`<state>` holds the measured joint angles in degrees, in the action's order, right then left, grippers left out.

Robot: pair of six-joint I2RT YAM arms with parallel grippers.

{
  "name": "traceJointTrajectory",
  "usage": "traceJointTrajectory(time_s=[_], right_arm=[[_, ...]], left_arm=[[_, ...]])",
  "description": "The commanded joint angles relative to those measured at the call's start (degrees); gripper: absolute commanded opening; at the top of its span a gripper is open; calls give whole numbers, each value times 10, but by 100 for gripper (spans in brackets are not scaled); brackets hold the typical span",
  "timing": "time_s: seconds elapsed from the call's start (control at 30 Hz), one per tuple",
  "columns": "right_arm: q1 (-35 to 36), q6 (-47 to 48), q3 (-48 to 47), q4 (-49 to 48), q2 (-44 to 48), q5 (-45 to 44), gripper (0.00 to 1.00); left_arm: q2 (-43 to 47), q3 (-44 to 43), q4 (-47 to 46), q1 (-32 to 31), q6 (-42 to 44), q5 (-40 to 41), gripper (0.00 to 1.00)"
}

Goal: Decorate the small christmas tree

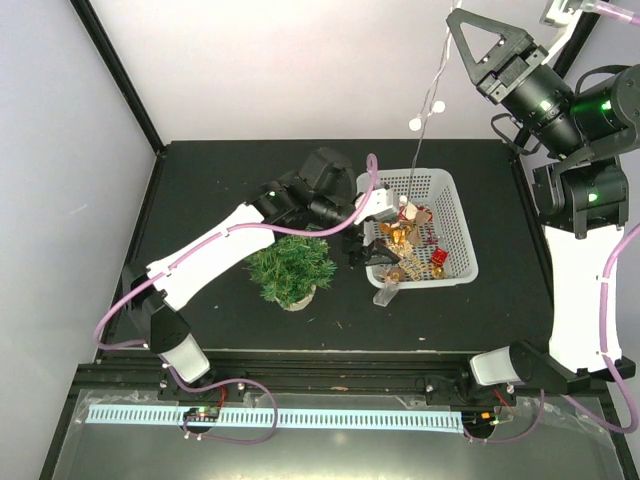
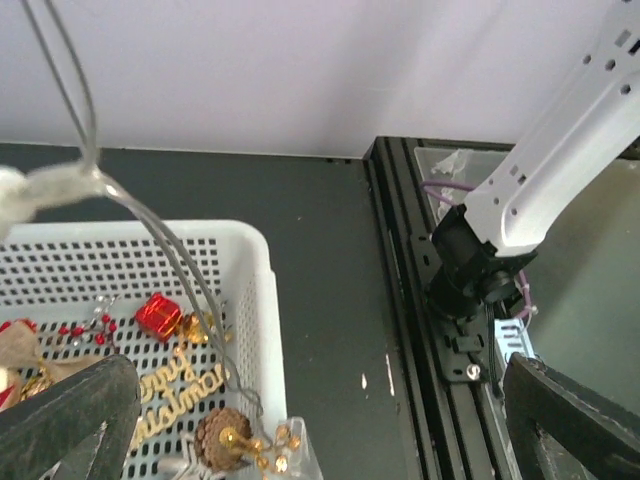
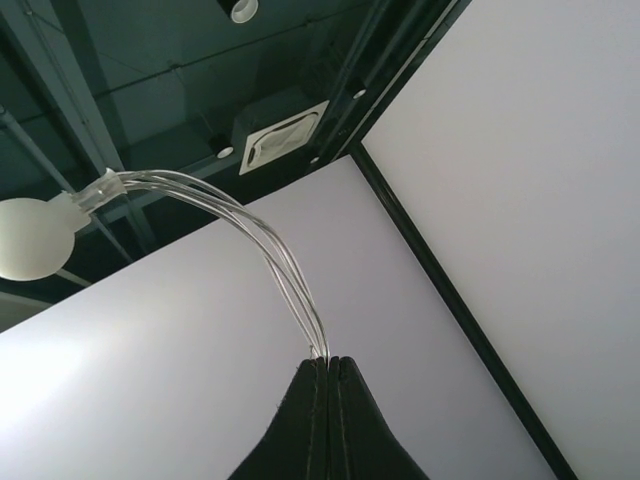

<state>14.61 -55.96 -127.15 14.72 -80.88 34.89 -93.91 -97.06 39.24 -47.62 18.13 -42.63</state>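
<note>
The small christmas tree stands bushy and green on the black table, left of the white basket. High at the back right, my right gripper is shut on a clear light string, which hangs with white bulbs down into the basket. In the right wrist view the fingers pinch the wires, with a white bulb at the left. My left gripper hovers wide open and empty over the basket's near left corner. In its wrist view it straddles the basket rim.
Inside the basket lie a red gift box, a gold "Merry Christmas" sign, a pine cone and other gold ornaments. The light string crosses in front of them. The right arm's base sits on the black rail at the table's near edge.
</note>
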Motion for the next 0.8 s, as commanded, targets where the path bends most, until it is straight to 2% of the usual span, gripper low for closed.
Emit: traceJointTrajectory(time_s=[0.0, 0.1, 0.3, 0.37, 0.47, 0.6, 0.63, 0.77], right_arm=[[2, -21, 3, -37, 5, 13, 1], [3, -19, 12, -40, 10, 12, 1], [2, -21, 35, -55, 20, 13, 1], [2, -14, 36, -46, 22, 12, 1], [2, -3, 42, -36, 24, 6, 1], [2, 10, 58, -30, 33, -5, 1], [2, 16, 64, -24, 36, -10, 1], [1, 39, 104, -9, 62, -35, 1]], left_arm=[[-17, 6, -95, -7, -42, -10, 99], [-26, 8, -119, -13, -57, -19, 99], [-13, 72, -232, -19, -88, 8, 97], [-14, 71, -233, -19, -90, 7, 83], [-11, 72, -225, -18, -82, 11, 55], [0, 74, -205, -13, -72, 17, 5], [6, 74, -202, -11, -73, 21, 2], [27, 62, -180, -9, -68, 36, 2]])
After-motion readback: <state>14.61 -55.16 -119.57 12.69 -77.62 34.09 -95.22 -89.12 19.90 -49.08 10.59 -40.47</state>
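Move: The hanging light string runs down just past the left hand's open fingertips, about 4 cm to the right and 3 cm ahead, at fingertip height. The basket's middle is some 8 cm right, 9 cm ahead and 15 cm below. The red gift lies about 13 cm right, 5 cm ahead and 17 cm below, and the tree about 18 cm left and 2 cm back. From the right hand, that stretch of string is roughly 37 cm below, 3 cm left and 2 cm back. The left fingers close from wide open to shut and pinch the hanging light string, after the hand eases about 3 cm right and 1.5 cm forward over the basket's left edge, sinking about a centimetre as its fingertips tilt up some 5 degrees. High above, the right hand keeps its shut grip on the string and comes down about 2 cm late on. ##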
